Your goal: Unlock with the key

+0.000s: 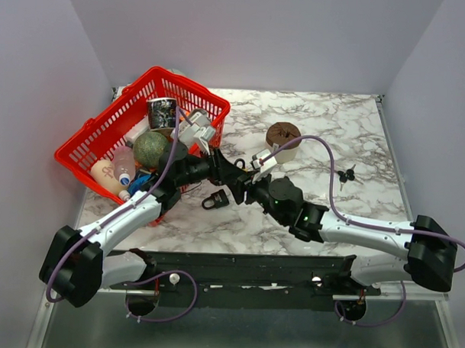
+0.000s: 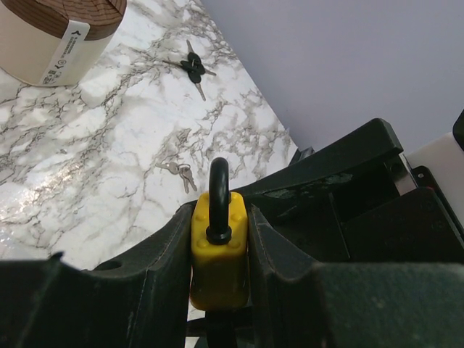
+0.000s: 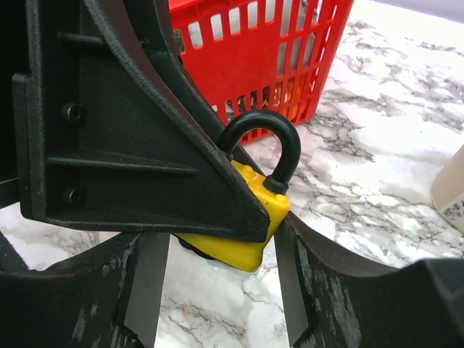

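The yellow padlock (image 2: pixel 217 268) with a black shackle (image 3: pixel 279 138) is clamped by its flat faces in my left gripper (image 2: pixel 220 214), above the marble table. My right gripper (image 3: pixel 217 243) meets it head-on, its jaws closed across the padlock's width. The right finger (image 3: pixel 290 275) presses the padlock's corner; the left finger's contact is partly hidden behind the left gripper. In the top view both grippers (image 1: pixel 231 172) (image 1: pixel 244 183) meet at the table's middle. A bunch of black-headed keys lies on the table to the right, untouched.
A black padlock (image 1: pixel 215 199) lies just below the two grippers. A red basket (image 1: pixel 88 138) full of items stands at the left. A cream cylinder with a brown lid (image 1: pixel 283 140) is behind the grippers. A second pair of silvery keys (image 2: pixel 180 172) lies near the left gripper.
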{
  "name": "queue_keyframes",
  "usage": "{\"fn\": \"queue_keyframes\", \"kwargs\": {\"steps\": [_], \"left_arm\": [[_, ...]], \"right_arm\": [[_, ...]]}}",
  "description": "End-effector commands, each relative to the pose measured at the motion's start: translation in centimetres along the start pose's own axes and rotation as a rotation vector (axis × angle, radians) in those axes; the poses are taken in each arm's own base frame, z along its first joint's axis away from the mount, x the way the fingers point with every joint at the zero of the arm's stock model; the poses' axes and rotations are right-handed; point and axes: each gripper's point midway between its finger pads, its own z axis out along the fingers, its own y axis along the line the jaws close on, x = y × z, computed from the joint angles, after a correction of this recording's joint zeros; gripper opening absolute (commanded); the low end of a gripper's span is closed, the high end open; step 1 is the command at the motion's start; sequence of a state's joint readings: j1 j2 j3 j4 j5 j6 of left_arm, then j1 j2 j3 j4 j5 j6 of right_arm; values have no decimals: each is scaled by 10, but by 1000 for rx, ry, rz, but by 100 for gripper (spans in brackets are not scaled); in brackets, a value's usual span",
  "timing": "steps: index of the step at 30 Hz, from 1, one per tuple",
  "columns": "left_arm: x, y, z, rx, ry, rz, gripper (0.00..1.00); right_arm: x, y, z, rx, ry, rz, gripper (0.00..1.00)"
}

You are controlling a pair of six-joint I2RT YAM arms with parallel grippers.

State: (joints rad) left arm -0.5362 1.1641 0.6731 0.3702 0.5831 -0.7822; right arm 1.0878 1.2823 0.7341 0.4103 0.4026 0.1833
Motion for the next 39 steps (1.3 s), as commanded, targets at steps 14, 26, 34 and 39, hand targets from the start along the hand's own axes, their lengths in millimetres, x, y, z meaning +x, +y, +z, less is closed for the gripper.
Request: {"fn": "queue_keyframes", "kwargs": {"steps": [14,26,34,39], "left_arm": [[-17,14,1,-147,-9,145,95],[-66,-11,-53,-245,-243,406,97],[-70,-10,-61,-280,-261,423,98],[-69,-11,-61,-278,-258,415,98]], "right_arm": [[60,-14,-44,16,189,154,1],[99,-56,-26,77,371,221,1],[139,-63,5,78,519,222,1],[154,-65,20,108,566,215,1]]}}
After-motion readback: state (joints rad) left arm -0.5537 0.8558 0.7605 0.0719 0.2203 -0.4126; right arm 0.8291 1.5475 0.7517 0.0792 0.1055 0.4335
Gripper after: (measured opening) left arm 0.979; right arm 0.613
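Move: Both hands already grip the yellow padlock, right at their finger pads. The bare table spot it is taken to lies some 21 cm below the right hand, about 5 cm to its right and 2 cm ahead. The black padlock lies about 6 cm left, 2 cm ahead and 20 cm down; the silver keys about 16 cm right, level with the hand and 21 cm down; the brown-topped roll 18 cm ahead, 11 cm right. The left fingers open wide and let go of the yellow padlock; that hand then draws off up and left, about 7 cm each way, its fingers swinging towards forward. The right hand keeps its pinch and lowers the padlock some 16 cm towards the table right of the black padlock, drifting right, first a little back and then forward, while its fingers tip down about 30 degrees. ##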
